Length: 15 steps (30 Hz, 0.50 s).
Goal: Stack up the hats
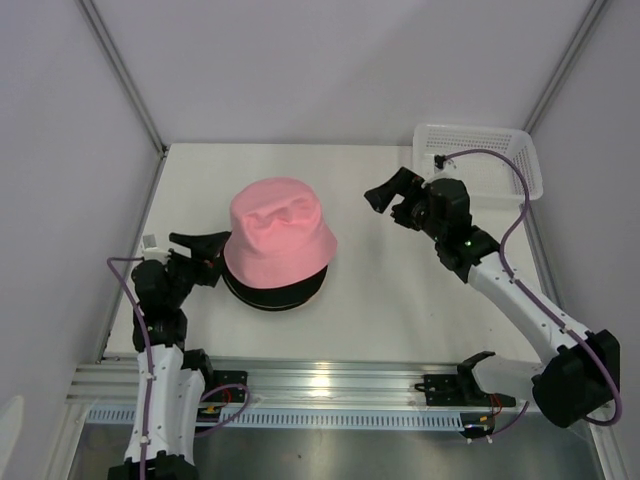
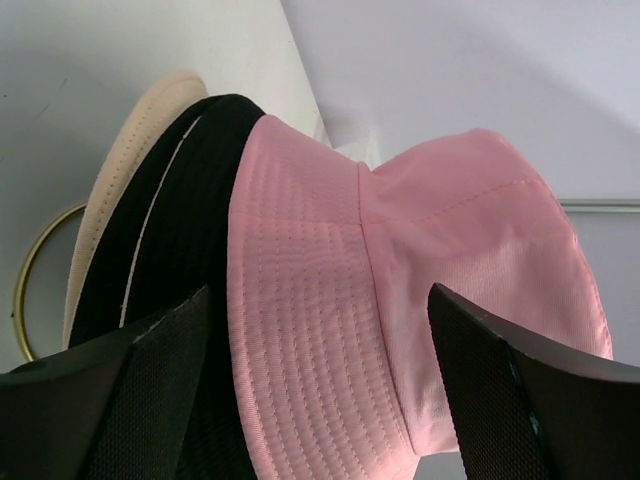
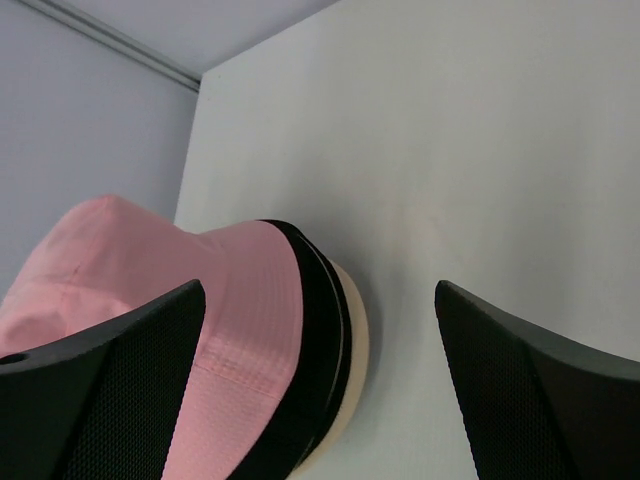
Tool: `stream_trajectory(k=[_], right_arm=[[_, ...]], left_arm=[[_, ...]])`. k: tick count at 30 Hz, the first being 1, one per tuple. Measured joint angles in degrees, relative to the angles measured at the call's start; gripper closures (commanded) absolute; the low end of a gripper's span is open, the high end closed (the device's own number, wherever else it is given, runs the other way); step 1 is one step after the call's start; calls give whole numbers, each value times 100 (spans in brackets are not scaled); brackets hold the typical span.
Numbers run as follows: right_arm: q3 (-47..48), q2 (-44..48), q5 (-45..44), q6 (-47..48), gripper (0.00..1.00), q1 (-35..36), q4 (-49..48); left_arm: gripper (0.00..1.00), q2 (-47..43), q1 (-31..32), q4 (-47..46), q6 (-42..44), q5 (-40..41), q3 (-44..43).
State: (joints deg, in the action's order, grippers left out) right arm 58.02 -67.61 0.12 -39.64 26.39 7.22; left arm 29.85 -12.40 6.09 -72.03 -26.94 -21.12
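Observation:
The hats sit in one pile at mid-table, with a pink bucket hat on top of black hats. From the left wrist I see the pink hat, a black hat and a tan hat layered brim on brim. My left gripper is at the pile's left edge and open, and the pink brim lies between its fingers without being pinched. My right gripper hangs open in the air to the right of the pile, holding nothing. The right wrist view also shows the pink hat, black hat and tan hat.
A white lattice basket stands at the back right corner, close behind the right arm. A thin gold wire ring shows under the pile's edge. White walls enclose the table on the left, back and right.

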Motion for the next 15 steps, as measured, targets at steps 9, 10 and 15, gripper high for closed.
stream_trajectory(k=[9, 10, 15], right_arm=[[-557, -907, 501, -1438, 0, 7, -1751], [-575, -1130, 603, -1620, 1, 11, -1980], [-581, -1727, 879, -2114, 1, 111, -2575]], left_arm=[[25, 52, 0, -723, -302, -81, 417], [31, 52, 0, -780, -317, -81, 455], [58, 48, 0, -1054, -459, -79, 584]])
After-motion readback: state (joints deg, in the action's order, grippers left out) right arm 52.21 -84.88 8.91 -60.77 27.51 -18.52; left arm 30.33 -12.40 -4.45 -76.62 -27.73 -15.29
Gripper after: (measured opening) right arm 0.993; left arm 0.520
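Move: The pink hat tops the stack; its middle is about 11 cm to the left hand's right, 1 cm ahead and 2 cm higher, with the near edge of its brim already between those open fingers. From the right hand it lies roughly 22 cm left, 7 cm back and 5 cm lower. The black hat sits directly under the pink one, some 6 cm lower and 3 cm nearer the base, and the beige hat is about 3 cm below the black. Around the left edge of the pink brim the left fingers close from nearly wide open to about half, that hand otherwise nearly still, sinking slightly. Meanwhile the right hand swings in towards the pink hat's right side, about 7 cm left, 5.5 cm down and 3.5 cm forward, rolling some 20 degrees so its left side rises and tipping slightly down, its fingers kept wide open. ##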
